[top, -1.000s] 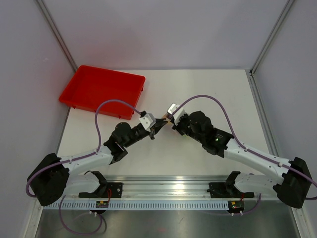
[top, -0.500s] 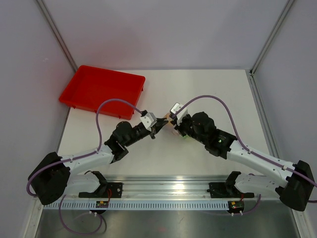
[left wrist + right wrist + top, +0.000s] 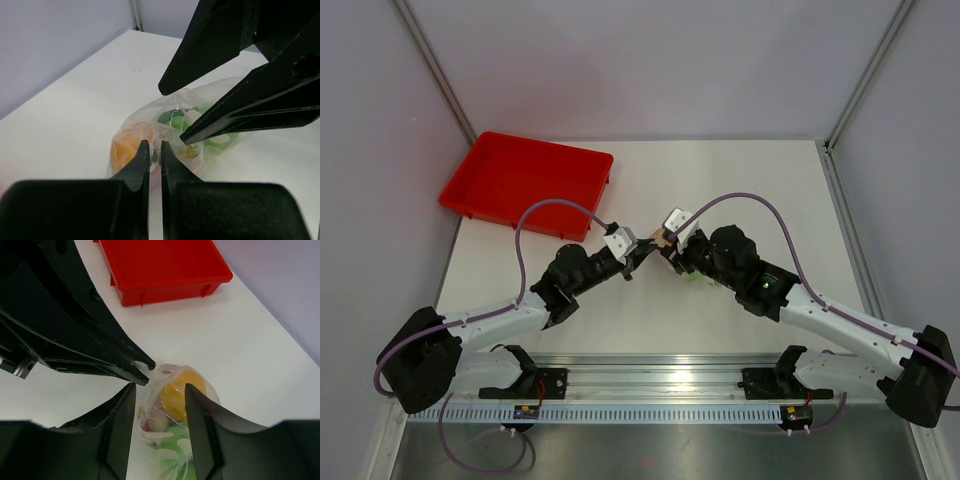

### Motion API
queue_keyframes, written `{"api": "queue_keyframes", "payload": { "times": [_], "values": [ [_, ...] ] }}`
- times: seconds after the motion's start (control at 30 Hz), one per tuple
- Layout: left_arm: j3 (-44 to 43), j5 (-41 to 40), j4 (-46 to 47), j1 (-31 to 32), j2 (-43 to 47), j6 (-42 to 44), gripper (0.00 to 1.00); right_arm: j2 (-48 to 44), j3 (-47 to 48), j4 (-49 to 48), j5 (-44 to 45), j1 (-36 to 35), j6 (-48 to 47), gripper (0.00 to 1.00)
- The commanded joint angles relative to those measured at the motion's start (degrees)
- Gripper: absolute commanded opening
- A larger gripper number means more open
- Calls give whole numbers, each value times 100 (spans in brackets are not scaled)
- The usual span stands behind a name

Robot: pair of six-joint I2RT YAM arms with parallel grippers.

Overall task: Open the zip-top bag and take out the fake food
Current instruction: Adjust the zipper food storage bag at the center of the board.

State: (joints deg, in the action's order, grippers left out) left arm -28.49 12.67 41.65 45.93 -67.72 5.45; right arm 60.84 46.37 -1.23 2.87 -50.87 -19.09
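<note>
The zip-top bag (image 3: 172, 405) is clear and crinkly and hangs over the table between the two arms. My left gripper (image 3: 155, 150) is shut on a fold of its top edge. The fake food shows through the plastic: a round yellow piece (image 3: 182, 390), green pieces (image 3: 172, 120) and a pale reddish bit. My right gripper (image 3: 160, 387) is open, one finger on each side of the bag, not pinching it. From above, the left gripper (image 3: 645, 252) and right gripper (image 3: 672, 245) meet tip to tip at mid table, hiding most of the bag (image 3: 693, 279).
A red tray (image 3: 525, 178) lies at the back left of the white table (image 3: 760, 190), and also shows in the right wrist view as the tray (image 3: 160, 265). Grey walls close in the left, back and right sides.
The right gripper has opened from shut and let go of the bag's edge, and its arm has shifted slightly right. The left gripper keeps its pinch and has barely moved.
</note>
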Motion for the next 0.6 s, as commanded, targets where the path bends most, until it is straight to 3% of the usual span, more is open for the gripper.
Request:
{"api": "queue_keyframes", "payload": {
  "times": [0.0,0.23,0.33,0.37,0.4,0.43,0.57],
  "values": [
    [-34,-45,274,-23,128,105,0,138,162,-228,-199,33,-182,50],
    [1,52,335,-23,154,114,0,314,232,-254,-86,33,-235,44],
    [10,95,361,-23,145,114,0,411,285,-228,-59,33,-262,32],
    [19,130,405,-23,163,114,0,429,294,-245,-42,33,-279,15],
    [36,157,414,-23,163,105,0,446,294,-272,11,33,-262,4],
    [37,157,414,-23,163,114,0,455,294,-281,72,33,-236,0],
    [28,122,405,-23,146,105,0,307,171,-430,55,33,-156,0]
  ]
}}
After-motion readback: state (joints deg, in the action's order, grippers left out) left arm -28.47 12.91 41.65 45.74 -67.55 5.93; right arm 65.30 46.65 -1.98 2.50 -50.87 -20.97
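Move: The zip-top bag's mouth edge, already pinched by the shut left fingers, lies just under the right hand's open fingers, about 1 cm ahead, 1 cm left and 2 cm below; it sits at the left fingertips, 1 cm to their right. From the right hand, the orange food inside is some 4 cm ahead, 1 cm left and 10 cm down, the green food 4 cm back, 8 cm right and 12 cm down. The red bin stands roughly 20 cm ahead and 36 cm left, 18 cm lower. Downward and slightly to its left, the right hand sinks a little over 2 cm towards the bag's mouth beside the left fingertips, rolling about 5 degrees. Its half-open fingers narrow on the way and then shut, pinching the bag's edge right next to the left hand, which stays in place and keeps its own pinch. ##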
